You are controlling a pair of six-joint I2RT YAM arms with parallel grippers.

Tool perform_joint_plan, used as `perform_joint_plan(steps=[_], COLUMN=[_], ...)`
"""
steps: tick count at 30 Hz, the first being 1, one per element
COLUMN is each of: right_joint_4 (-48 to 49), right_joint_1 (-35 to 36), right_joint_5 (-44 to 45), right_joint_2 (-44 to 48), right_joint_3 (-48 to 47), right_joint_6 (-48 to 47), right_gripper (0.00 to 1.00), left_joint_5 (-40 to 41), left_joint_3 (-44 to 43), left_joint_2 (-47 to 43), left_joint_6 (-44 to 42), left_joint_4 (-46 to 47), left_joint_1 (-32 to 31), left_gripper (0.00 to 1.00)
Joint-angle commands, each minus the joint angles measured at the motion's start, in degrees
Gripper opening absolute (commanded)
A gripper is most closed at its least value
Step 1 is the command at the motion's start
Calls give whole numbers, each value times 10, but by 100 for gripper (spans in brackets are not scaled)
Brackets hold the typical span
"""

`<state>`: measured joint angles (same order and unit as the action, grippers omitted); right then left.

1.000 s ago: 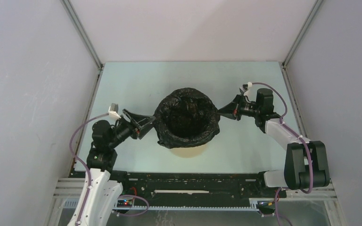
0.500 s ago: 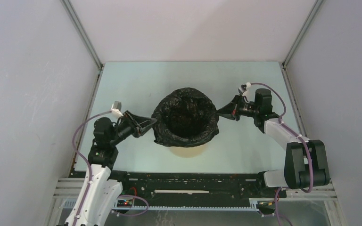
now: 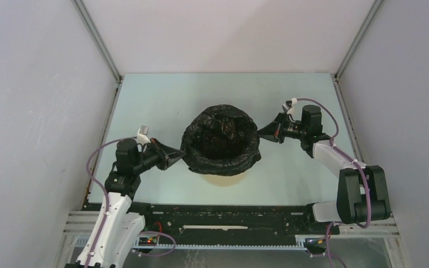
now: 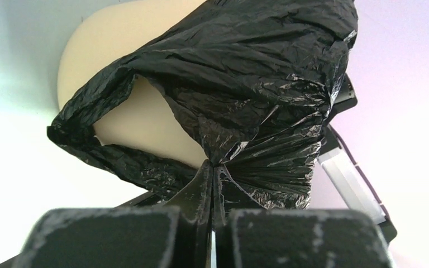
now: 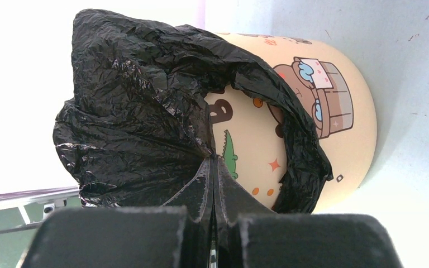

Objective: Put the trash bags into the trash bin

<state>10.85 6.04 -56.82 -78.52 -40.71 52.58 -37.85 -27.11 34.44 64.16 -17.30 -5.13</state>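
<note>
The glossy black trash bag (image 3: 222, 140) is spread open over the mouth of the cream trash bin (image 3: 222, 180) in the middle of the table. My left gripper (image 3: 180, 156) is shut on the bag's left rim, where the plastic (image 4: 257, 111) bunches into pleats at the fingertips. On the opposite side my right gripper (image 3: 259, 133) is shut on the bag's right rim. In the right wrist view the bag (image 5: 139, 123) drapes over the bin (image 5: 335, 128), whose wall shows cartoon prints. The left wrist view shows the bin (image 4: 139, 123) under a lifted flap of bag.
The table (image 3: 162, 100) is pale green, closed in by grey walls on the left, right and back. A black rail (image 3: 229, 215) with cables runs along the near edge between the two arm bases.
My left gripper closed from open onto the bag's left rim and moved down slightly. The right gripper kept its hold and barely moved.
</note>
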Motion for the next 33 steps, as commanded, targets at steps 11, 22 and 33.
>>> perform_joint_plan(steps=[11,22,33], right_joint_4=[-43,-106,-158], right_joint_1=[-10,19,30], right_joint_5=[20,89,115], right_joint_2=[-5,-57,-94], right_joint_3=[-20,-20,-31], right_joint_6=[-56,-140,-186], right_gripper=[0,0,0], left_joint_5=[61,85,106], left_joint_3=[-45,-49,-31], left_joint_2=[140,229,257], left_joint_6=[-91,-126,-173], left_joint_4=[-34,-18,-47], left_joint_1=[-13,-52,-59], left_gripper=[0,0,0])
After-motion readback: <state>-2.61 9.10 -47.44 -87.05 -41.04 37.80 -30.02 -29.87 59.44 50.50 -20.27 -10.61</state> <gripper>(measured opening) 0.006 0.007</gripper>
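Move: Both hands already pinch the folded edge of the trash bag, which hangs over the trash bin between them. From the left hand the bin's middle lies about 6 cm ahead, 14 cm to the right and roughly 12 cm lower; the centre of the bag's open mouth is about 5 cm ahead, 14 cm right and near its height. From the right hand the bin is some 13 cm left, 3 cm back and 11 cm lower, the mouth's centre 13 cm left and 2 cm back, about level. Keeping their pinch on opposite sides of the bag's edge, both hands drag it down the outside of the bin. The left leads, sinking about 10 cm with its fingers tipping some 20 degrees further down; the right barely moves for the first half, then drops about 9 cm, its fingers tipping down too. Both grippers stay shut. ##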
